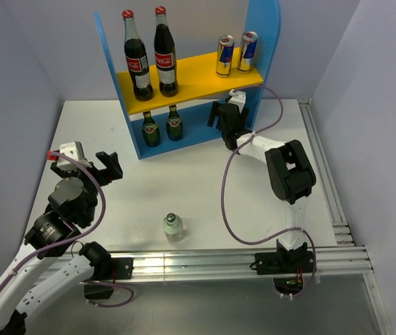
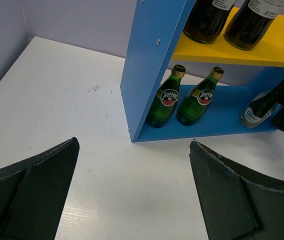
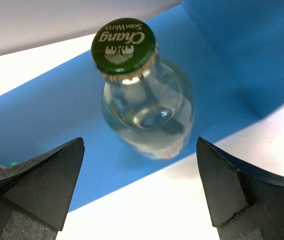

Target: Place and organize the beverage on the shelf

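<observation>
The shelf (image 1: 264, 42) stands at the back. Two cola bottles (image 1: 139, 59) and two cans (image 1: 234, 54) stand on its yellow board (image 1: 198, 77). Two dark green bottles (image 1: 162, 127) stand at the left of the blue base; they also show in the left wrist view (image 2: 182, 97). A clear green-capped bottle (image 3: 144, 107) stands upright on the right of the base, just beyond my open, empty right gripper (image 3: 139, 140) (image 1: 224, 120). A second clear bottle (image 1: 173, 227) stands on the table near the front. My left gripper (image 1: 85, 165) (image 2: 133, 141) is open and empty, left of the shelf.
Metal rails run along the table's front edge (image 1: 205, 264) and right edge (image 1: 327, 174). Grey walls close in the left, back and right sides. The right arm's purple cable (image 1: 224, 202) loops over the table between the arm and the loose bottle.
</observation>
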Robot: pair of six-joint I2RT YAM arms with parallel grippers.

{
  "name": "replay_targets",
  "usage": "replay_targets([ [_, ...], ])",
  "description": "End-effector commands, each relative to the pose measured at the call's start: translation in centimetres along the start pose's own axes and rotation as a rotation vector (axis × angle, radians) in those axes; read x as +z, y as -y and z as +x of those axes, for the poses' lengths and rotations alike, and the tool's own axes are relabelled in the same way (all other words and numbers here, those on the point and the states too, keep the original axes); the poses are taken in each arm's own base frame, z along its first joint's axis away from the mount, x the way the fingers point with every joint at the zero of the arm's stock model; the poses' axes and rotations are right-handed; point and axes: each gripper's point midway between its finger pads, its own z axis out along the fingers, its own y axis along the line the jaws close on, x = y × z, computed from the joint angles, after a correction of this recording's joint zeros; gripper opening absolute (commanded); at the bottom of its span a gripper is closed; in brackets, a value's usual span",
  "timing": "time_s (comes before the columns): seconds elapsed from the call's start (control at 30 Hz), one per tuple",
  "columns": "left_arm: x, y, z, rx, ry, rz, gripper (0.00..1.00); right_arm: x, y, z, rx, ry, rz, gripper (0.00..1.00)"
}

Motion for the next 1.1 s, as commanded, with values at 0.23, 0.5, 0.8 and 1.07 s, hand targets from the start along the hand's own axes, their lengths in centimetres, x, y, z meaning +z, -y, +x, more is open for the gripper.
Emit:
replay_targets([
  [0.23,0.0,0.0,-0.8,-0.015,0.033,0.004,0.99,-5.7,0.6,-5.5,0.091,0.150,0.021,1.00],
  [0.5,1.1,5.0,2.7,0.080,-0.116,0.216,0.99,-13.8,1.4,-4.7,0.124,0.167,0.031,1.00],
  [0.8,-0.8,10.4,8.4,0.144,-0.363,0.344,0.97,-27.4,3.3,-4.0,0.259,0.195,-0.117,1.00],
  [1.07,-10.4,14.3,15.3,0.075,-0.467,0.363,0.99,-33.3,6.6,-0.9,0.298,0.145,-0.226,1.00],
])
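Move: Back and to the left hand's right, about 12 cm and 15 cm, the last soda bottle stands on the table, some 24 cm lower; nothing crowds it. From the open right hand the shelved soda bottle is roughly 5 cm ahead, straight on and 2 cm lower. The nearer green bottle stands level with this hand, 15 cm left; the table bottle lies 43 cm back, 15 cm left and 4 cm lower. Backing out from the shelved soda bottle, the open right hand draws some 30 cm towards its base while rising about 14 cm, its left side rolling up and fingertips tipping up. After a pause the open left hand swings right, about 18 cm, down 10 cm and, after a brief reach forward, back towards the table bottle, turning clockwise some 30 degrees and tipping down. ##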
